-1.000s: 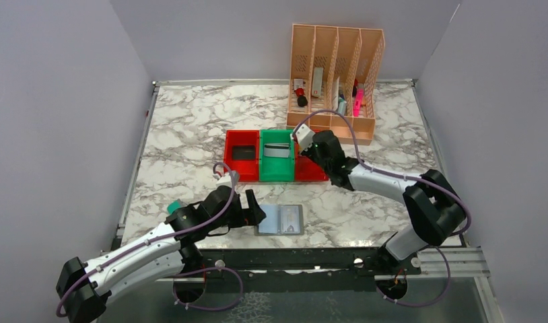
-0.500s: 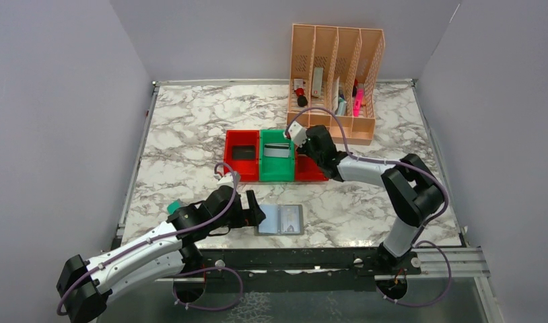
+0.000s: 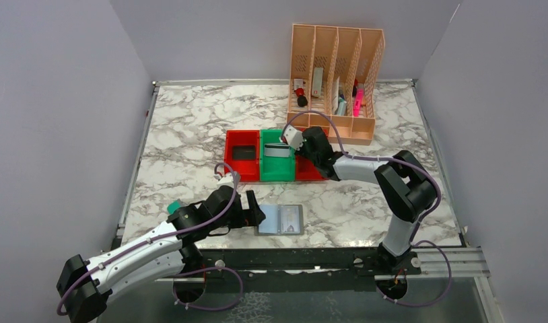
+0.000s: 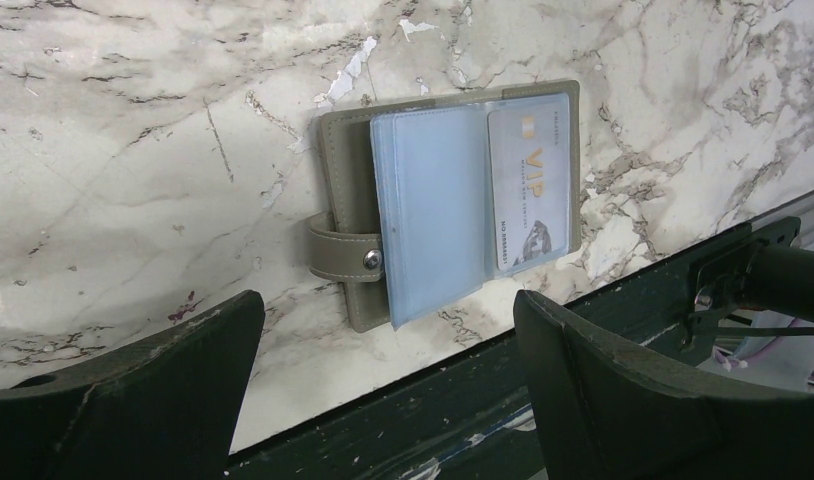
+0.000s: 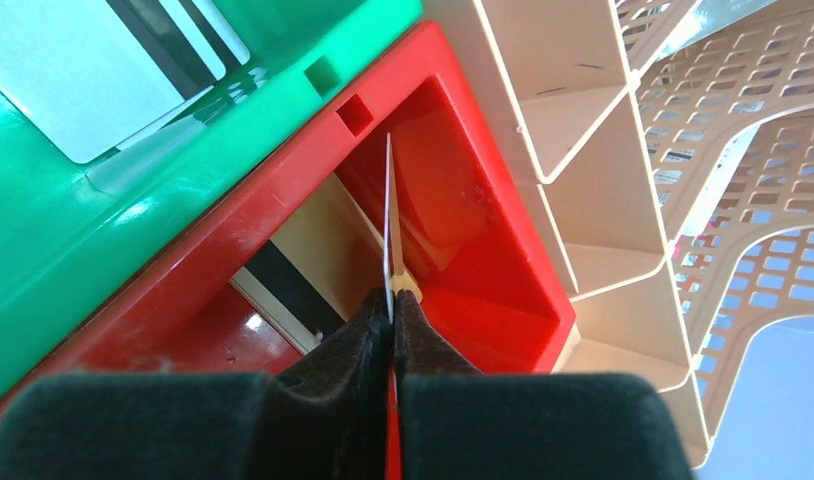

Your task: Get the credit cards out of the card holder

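The grey card holder (image 3: 280, 219) lies open near the table's front edge. A pale VIP credit card (image 4: 528, 185) sits in the right blue pocket of the card holder (image 4: 343, 160). My left gripper (image 3: 256, 210) is open just left of the holder and touches nothing (image 4: 388, 300). My right gripper (image 3: 299, 151) is shut on a thin credit card (image 5: 388, 215), seen edge-on, over the right red bin (image 5: 503, 290). In that bin, below it, lies a tan card with a black stripe (image 5: 318, 250). A silver-grey card (image 3: 277, 149) is in the green bin and a black card (image 3: 243, 153) in the left red bin.
The left red bin (image 3: 242, 168), green bin (image 3: 277, 172) and right red bin (image 3: 312, 175) stand in a row at mid-table. Right behind them is a tall peach slotted organiser (image 3: 335, 81). A small teal block (image 3: 174, 206) lies by my left arm.
My right gripper has moved left and a little back over the right red bin with the card still pinched, and its elbow has folded in. The left arm has not moved.
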Available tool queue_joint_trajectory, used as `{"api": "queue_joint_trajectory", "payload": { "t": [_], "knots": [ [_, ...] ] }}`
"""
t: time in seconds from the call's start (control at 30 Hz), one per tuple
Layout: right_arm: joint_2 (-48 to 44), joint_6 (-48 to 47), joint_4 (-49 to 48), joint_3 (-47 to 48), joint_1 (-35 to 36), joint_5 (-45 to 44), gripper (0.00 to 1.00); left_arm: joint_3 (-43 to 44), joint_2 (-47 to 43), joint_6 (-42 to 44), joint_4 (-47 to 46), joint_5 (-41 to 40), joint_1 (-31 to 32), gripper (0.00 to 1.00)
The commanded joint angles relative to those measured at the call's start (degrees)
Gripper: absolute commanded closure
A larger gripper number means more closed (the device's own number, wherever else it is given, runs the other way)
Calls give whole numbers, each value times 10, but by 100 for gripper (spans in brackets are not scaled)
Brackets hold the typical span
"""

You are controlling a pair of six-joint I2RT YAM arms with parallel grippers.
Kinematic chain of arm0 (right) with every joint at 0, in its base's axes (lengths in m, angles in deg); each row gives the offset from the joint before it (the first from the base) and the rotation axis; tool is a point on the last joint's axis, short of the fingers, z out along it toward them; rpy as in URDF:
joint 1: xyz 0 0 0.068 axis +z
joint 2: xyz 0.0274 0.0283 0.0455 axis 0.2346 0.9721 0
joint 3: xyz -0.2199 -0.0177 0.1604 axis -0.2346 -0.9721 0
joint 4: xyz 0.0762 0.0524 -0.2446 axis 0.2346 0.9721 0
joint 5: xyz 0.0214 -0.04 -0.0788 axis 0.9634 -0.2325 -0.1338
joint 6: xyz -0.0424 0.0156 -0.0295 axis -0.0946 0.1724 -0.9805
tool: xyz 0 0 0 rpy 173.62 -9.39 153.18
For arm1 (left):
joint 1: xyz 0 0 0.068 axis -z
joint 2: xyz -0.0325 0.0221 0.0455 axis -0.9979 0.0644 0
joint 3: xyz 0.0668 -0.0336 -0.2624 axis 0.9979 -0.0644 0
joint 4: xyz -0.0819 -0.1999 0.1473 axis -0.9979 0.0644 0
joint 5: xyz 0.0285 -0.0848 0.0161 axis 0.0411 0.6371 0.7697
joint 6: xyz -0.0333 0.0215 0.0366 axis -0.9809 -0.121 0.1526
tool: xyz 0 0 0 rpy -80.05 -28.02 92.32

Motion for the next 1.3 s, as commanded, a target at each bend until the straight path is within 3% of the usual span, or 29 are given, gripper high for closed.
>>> {"api": "queue_joint_trajectory", "payload": {
  "t": [0.0, 0.1, 0.47, 0.67, 0.83, 1.03, 1.17, 1.27],
  "knots": [
    [8, -2, 24, 8, 0, 19, 85, 0, -1, 0, 3, -2, 1, 1],
    [1, 6, 18, 2, 1, 39, 79, 3, -2, -1, 4, -6, 1, 1],
    [1, 17, 17, -9, 1, 42, 75, -1, -14, -5, 5, -8, 1, 1],
    [-12, 46, 24, -9, 1, 59, 65, 0, -15, -5, 5, -8, 1, 1],
    [-33, 76, 31, -9, 0, 65, 63, 2, -15, -6, 5, -6, 1, 1],
    [-92, 110, 43, -17, 1, 87, 50, 8, -16, -5, 5, -8, 1, 1],
    [-149, 150, 38, -28, 0, 79, 50, 12, -12, -5, 5, -9, 1, 1],
    [-237, 251, 26, -51, 1, 95, 50, 17, -9, -5, 4, -12, 1, 1]
  ]
}}
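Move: The right fingers hold the yellow card inside the right-hand red bin; the cards already lying there are some 3 cm back, 2 cm left and 4 cm below that hand. The green bin's card lies about 13 cm left and 3 cm back, and the organizer's front compartments stand roughly 5 cm ahead and 5 cm to the right. From the idle left hand, the red bin's cards are some 22 cm ahead, 17 cm right and 5 cm lower. Let go of the yellow card with the right gripper: ease the fingers open to about half width while sinking roughly 1 cm into the red bin and drifting slightly back and left. Then lift nearly 8 cm straight off the cards, drawing back a little more and rolling the hand so its left side comes up nearly 20 degrees. ##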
